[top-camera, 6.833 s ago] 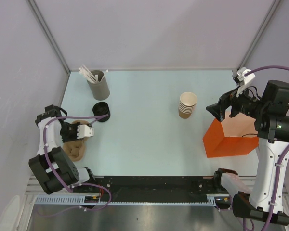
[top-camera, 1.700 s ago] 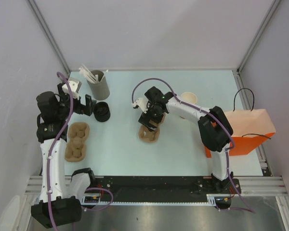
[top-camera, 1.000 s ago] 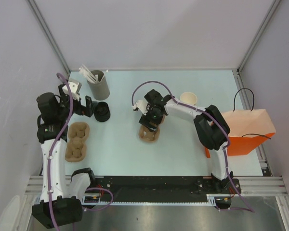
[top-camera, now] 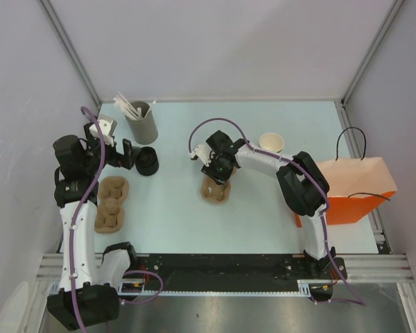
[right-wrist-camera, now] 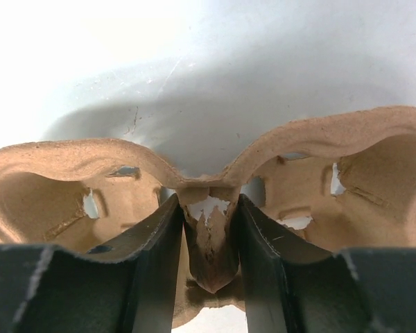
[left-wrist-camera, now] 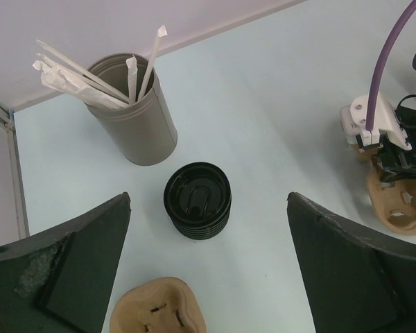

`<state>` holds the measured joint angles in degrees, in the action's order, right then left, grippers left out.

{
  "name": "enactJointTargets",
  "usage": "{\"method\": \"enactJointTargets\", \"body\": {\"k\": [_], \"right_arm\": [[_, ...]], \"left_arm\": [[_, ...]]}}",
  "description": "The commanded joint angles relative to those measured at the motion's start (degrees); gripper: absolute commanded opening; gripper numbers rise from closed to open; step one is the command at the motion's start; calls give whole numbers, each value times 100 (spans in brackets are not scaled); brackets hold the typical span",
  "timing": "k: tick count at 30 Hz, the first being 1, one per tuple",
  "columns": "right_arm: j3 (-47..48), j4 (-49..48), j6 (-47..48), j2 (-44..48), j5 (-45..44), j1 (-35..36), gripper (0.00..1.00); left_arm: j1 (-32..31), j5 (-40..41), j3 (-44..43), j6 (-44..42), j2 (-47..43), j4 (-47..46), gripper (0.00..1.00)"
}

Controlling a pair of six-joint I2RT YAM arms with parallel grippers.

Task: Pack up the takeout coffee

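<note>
No takeout coffee with a lid on it shows in any view. My right gripper (top-camera: 217,177) reaches down onto a tan pulp cup carrier (top-camera: 215,193) at mid-table. In the right wrist view its two dark fingers (right-wrist-camera: 152,243) press on both sides of the carrier's (right-wrist-camera: 48,187) torn middle ridge. My left gripper (top-camera: 128,155) hovers wide open at the left, above and around a stack of black lids (left-wrist-camera: 197,200), touching nothing. Lidless tan cups (top-camera: 272,142) stand behind the right arm.
A grey holder with wrapped straws (top-camera: 142,123) stands at the back left. More pulp carriers (top-camera: 109,203) lie near the left arm. An open orange paper bag (top-camera: 350,191) with black handles stands at the right edge. Walls close in the table's far side.
My right gripper has narrowed from wide open onto the carrier's middle ridge, and the carrier has come to mid-table. The left arm has risen and opened wide.
</note>
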<state>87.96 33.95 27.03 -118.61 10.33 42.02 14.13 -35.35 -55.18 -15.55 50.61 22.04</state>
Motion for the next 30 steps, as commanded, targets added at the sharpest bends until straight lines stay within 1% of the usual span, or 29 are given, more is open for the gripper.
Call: {"method": "enactJointTargets", "body": {"k": [1, 5, 10, 14, 16, 17, 18, 19, 20, 21, 23, 24, 25, 26, 27, 28, 29, 30], "right_arm": [[-25, -73, -13, 434, -66, 87, 39], [-7, -73, 22, 794, -206, 175, 39], [247, 102, -4, 1506, -356, 263, 40], [633, 287, 92, 2366, -671, 263, 42], [765, 305, 171, 2683, -988, 254, 43], [888, 305, 215, 2998, -1032, 254, 43], [941, 270, 233, 3140, -1381, 237, 43], [985, 243, 233, 3290, -1497, 193, 42], [1029, 156, 250, 3448, -1768, 166, 42], [1047, 94, 294, 3737, -1928, 149, 42], [1056, -64, 347, 4046, -2279, -9, 41], [1082, -99, 399, 4317, -2359, -123, 41], [1083, -134, 417, 4441, -2438, -228, 42], [1074, -170, 426, 4556, -2569, -508, 41], [1065, -205, 426, 4818, -2597, -676, 41], [1039, -266, 418, 4925, -2615, -834, 41], [995, -310, 418, 5057, -2728, -1175, 41], [934, -371, 435, 5180, -2807, -1300, 41]], "left_arm": [[72, -174, 25, 105, -113, -192, 99], [72, -235, 16, 17, -130, -148, 99], [72, -569, -37, -194, -95, -69, 100], [55, -850, -291, -378, 123, 37, 99], [-76, -859, -467, -553, 264, 221, 100], [-173, -790, -659, -641, 352, 300, 99], [-478, -693, -765, -825, 501, 483, 99], [-673, -362, -879, -940, 589, 572, 99], [-901, -202, -1055, -1019, 660, 625, 99], [-1338, -35, -1135, -1124, 800, 661, 100], [-1833, 299, -1397, -1169, 941, 696, 100], [-2279, 397, -1504, -1213, 1046, 705, 99], [-2492, 459, -1618, -1231, 1248, 705, 99], [-2929, 564, -1889, -1266, 1397, 714, 99], [-3151, 608, -2048, -1284, 1538, 731, 99], [-3371, 635, -2224, -1319, 1870, 775, 99], [-3799, 661, -2573, -1397, 2030, 871, 99], [-4004, 670, -2751, -1442, 2180, 933, 99]]}}
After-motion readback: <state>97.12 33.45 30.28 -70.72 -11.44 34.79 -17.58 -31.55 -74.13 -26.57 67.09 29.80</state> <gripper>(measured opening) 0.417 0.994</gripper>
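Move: My right hand already has the carrier pinched by its middle bridge. The paper bag stands about 37 cm to its right, 12 cm nearer and 9 cm higher; the cup stack is roughly 17 cm right and 5 cm farther out. From my open left hand that cup stack lies some 45 cm right, 8 cm ahead and 23 cm down. The black lids are about 7 cm ahead and 3 cm right of this hand, 26 cm down. I keep my grip on the carrier's bridge and lift it fast, over 40 cm up, then swing right about 16 cm, tipping my right wrist so the fingers go from nearly straight down to mostly forward. My open left hand leaves its place by the lids, sweeping some 16 cm right towards the cup stack, rising slightly and turning clockwise. ##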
